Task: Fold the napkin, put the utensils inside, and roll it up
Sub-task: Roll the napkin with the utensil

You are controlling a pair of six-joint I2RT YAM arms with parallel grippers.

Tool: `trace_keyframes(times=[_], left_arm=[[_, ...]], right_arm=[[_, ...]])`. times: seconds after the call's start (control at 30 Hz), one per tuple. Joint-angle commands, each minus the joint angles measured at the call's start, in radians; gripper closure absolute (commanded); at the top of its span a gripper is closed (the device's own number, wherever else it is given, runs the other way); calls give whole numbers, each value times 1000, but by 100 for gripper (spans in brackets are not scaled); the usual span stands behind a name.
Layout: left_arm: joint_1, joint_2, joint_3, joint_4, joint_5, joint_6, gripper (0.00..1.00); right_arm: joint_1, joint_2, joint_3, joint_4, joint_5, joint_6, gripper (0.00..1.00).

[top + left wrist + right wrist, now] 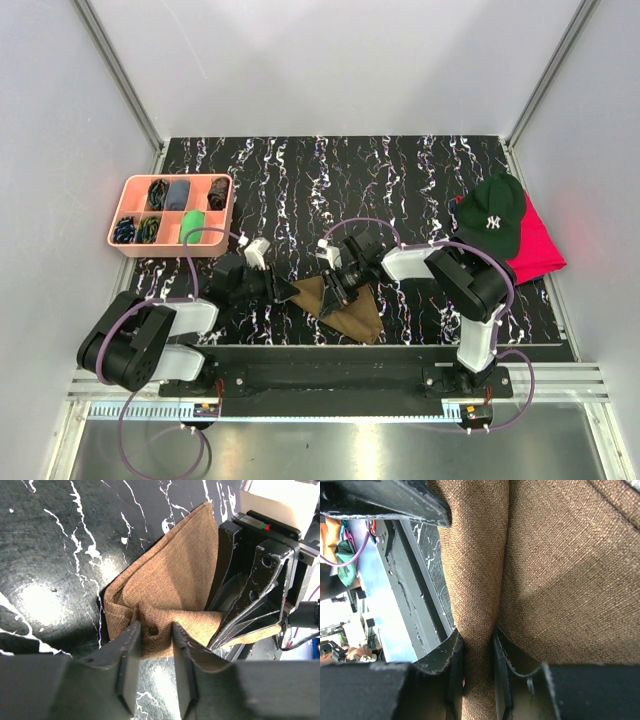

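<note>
The olive-brown napkin [352, 310] lies bunched and partly folded on the black marbled table, near its front edge between the two arms. My left gripper [289, 290] pinches a puckered fold at the napkin's left edge [165, 595]; its jaws [156, 631] press cloth on both sides. My right gripper [335, 288] is shut on a thick rolled fold of the napkin [560, 570], which fills the gap between its jaws [479, 639]. In the left wrist view the right gripper's black body [255, 590] sits on the cloth's right side. The utensils are out of view.
A pink compartment tray [128, 205] with small items stands at the back left. A dark green cap [492, 218] lies on a red cloth [545, 255] at the right. The table's metal front rail [330, 352] runs just in front of the napkin's near edge.
</note>
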Motion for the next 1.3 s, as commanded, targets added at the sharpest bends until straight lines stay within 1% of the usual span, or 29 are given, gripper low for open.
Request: trace_keyframes(times=[0.0, 0.03, 0.07, 0.1, 0.17, 0.27, 0.43, 0.6, 0.7, 0.77, 0.87, 0.9, 0.97, 1.0, 1.1, 1.27], left_arm=[[3, 32, 21, 96, 31, 22, 72], [3, 42, 24, 93, 33, 23, 76], [1, 47, 27, 88, 33, 27, 78], [3, 52, 36, 74, 33, 33, 80], [3, 65, 43, 62, 31, 42, 84], [3, 90, 60, 36, 30, 57, 88], [1, 137, 101, -7, 47, 71, 89], [0, 170, 138, -41, 58, 73, 89], [0, 188, 155, -56, 64, 70, 90], [1, 197, 164, -64, 67, 63, 90], [0, 207, 176, -76, 68, 53, 90], [0, 207, 178, -78, 67, 50, 90], [0, 208, 185, -88, 67, 39, 90], [1, 213, 190, -91, 67, 36, 90], [0, 219, 205, -114, 64, 20, 90], [0, 227, 227, -153, 53, 4, 90]], right_arm=[[0, 48, -8, -55, 132, -21, 69], [2, 43, -8, -60, 152, -18, 67], [2, 39, -7, -63, 159, -15, 65], [2, 34, -5, -67, 170, -12, 60], [2, 17, 1, -89, 195, -13, 57], [2, -6, 18, -130, 227, -19, 51], [2, -52, 50, -198, 294, -32, 45], [3, -107, 71, -236, 346, -36, 42], [6, -159, 76, -247, 396, -39, 39], [14, -207, 77, -253, 457, -50, 38], [51, -280, 77, -255, 578, -70, 36], [78, -297, 76, -256, 647, -78, 34], [115, -340, 73, -255, 716, -107, 33], [155, -349, 74, -255, 779, -117, 32], [207, -356, 76, -264, 877, -148, 31], [290, -311, 84, -276, 951, -159, 31]])
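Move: The left fingers are around the left end of the rolled napkin, centred about 1 cm to their right and 1 cm below; the roll's middle is 5 cm back and 9 cm right of this hand. The right hand still grips the roll near its middle, which lies 1 cm back, 1 cm left and 1 cm below. From the right hand, the unrolled flap centres about 3 cm ahead, 3 cm right and 2 cm down, and the left gripper's tips are 4 cm ahead, 10 cm left. Close the left fingers to pinch the roll's left end, then ease that hand forward and to the right, about 3 cm in all. Meanwhile open the right fingers to let go of the roll, move forward and right, then up about 5 cm, settling slightly back while the wrist rolls back some 40 degrees, undoing its last twist. ##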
